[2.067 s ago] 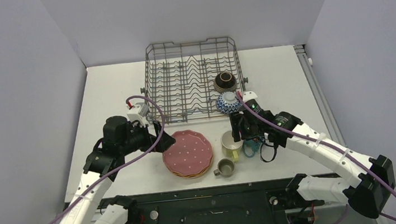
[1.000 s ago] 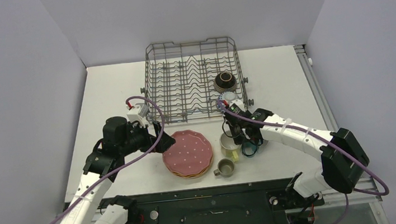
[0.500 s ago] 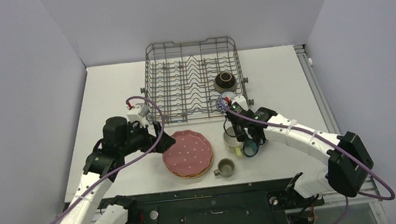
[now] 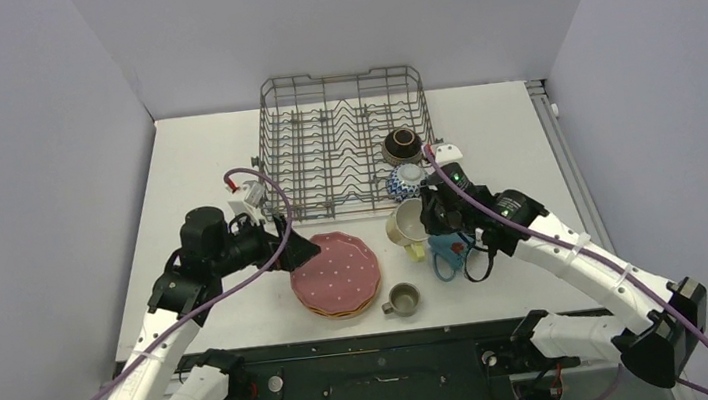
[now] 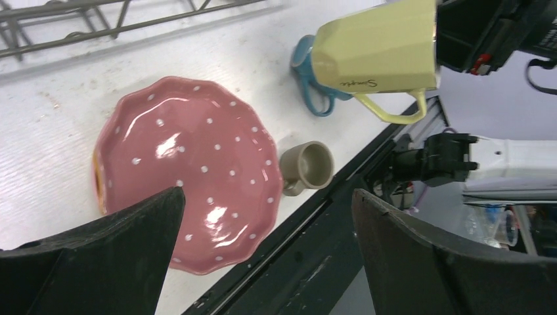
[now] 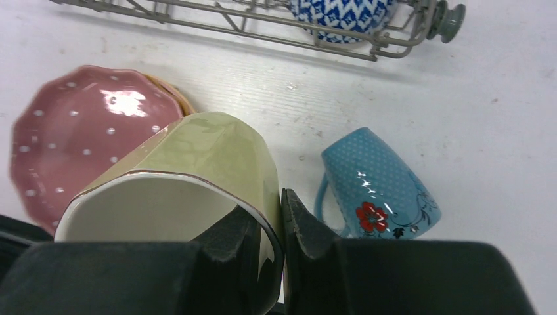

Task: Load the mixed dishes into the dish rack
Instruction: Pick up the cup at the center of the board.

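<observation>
My right gripper (image 4: 430,219) is shut on the rim of the yellow mug (image 4: 407,224), holding it tilted above the table; it also shows in the right wrist view (image 6: 197,164) and the left wrist view (image 5: 378,49). The blue mug (image 4: 447,255) lies on its side on the table below it. The pink dotted plate (image 4: 336,270) tops a stack beside my open, empty left gripper (image 4: 297,250). The small grey-olive mug (image 4: 403,299) stands near the front edge. The dish rack (image 4: 348,140) holds the dark brown bowl (image 4: 402,144) and the blue-white bowl (image 4: 405,182).
The dark frame along the table's near edge (image 4: 386,342) runs just below the plates and the small mug. White walls close in the table at the back and both sides.
My right gripper has lifted the yellow mug off the table and tipped it on its side, moving up toward the rack. The blue mug now lies uncovered. The left arm has barely moved.
</observation>
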`<state>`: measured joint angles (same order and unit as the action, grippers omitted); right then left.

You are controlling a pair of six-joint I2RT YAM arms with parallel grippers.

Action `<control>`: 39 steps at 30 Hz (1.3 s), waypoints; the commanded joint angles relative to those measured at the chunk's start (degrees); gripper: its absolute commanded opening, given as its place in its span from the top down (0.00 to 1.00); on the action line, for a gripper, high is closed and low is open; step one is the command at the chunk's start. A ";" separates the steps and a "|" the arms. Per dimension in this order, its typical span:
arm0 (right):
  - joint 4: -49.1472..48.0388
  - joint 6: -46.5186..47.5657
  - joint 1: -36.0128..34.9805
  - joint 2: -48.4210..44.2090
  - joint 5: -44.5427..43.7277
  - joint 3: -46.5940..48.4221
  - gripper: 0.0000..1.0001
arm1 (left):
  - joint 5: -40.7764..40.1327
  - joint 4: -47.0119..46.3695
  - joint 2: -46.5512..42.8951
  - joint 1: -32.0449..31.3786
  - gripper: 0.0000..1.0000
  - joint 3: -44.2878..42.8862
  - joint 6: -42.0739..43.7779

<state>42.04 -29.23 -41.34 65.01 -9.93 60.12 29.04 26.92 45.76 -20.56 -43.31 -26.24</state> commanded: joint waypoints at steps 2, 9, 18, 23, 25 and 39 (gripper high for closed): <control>-11.27 -4.39 0.97 -5.02 8.65 3.58 1.00 | 8.43 -10.29 -2.20 0.33 0.04 0.76 -6.91; -22.19 -10.43 2.19 -8.52 21.56 0.98 1.00 | 16.75 -19.84 -2.71 2.60 0.04 2.75 -14.92; -39.92 -19.37 2.10 -8.64 34.09 -2.16 1.00 | 22.60 -38.32 -3.94 4.59 0.04 6.30 -29.28; -48.32 -22.81 -0.01 -7.64 36.65 -2.59 1.00 | 23.78 -47.94 -4.29 4.73 0.04 8.19 -37.89; -49.67 -23.25 -1.52 -6.71 36.66 -2.14 1.00 | 24.10 -52.17 -4.18 4.78 0.04 8.77 -41.41; -63.67 -28.07 -7.52 -0.20 38.63 -0.20 1.00 | 24.81 -69.75 -4.23 4.80 0.04 10.51 -54.84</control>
<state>-6.94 -53.36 -48.12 64.42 27.07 56.25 52.97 -34.85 42.37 -16.03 -33.10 -76.99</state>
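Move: Hanging from the right fingers by its rim, the yellow cup has its middle about 23 cm to the right of the open left gripper, 2 cm farther out and 4 cm lower. The right hand takes it to that gripper, 27 cm to its left, some 3 cm back and nearly level. On the table about 16 cm below the right hand, the blue mug lies 8 cm right and 1 cm ahead; the plate stack's middle is 22 cm left and 2 cm back. Swinging up and left over the plates, the right hand carries the rim-pinched cup about 16 cm each way and 7 cm back, rolling some 55 degrees so its base turns towards the left gripper. The left hand rises about 15 cm to meet it, drawing back a little and tipping its fingers up some 40 degrees, both fingers staying wide open around the base without closing. ##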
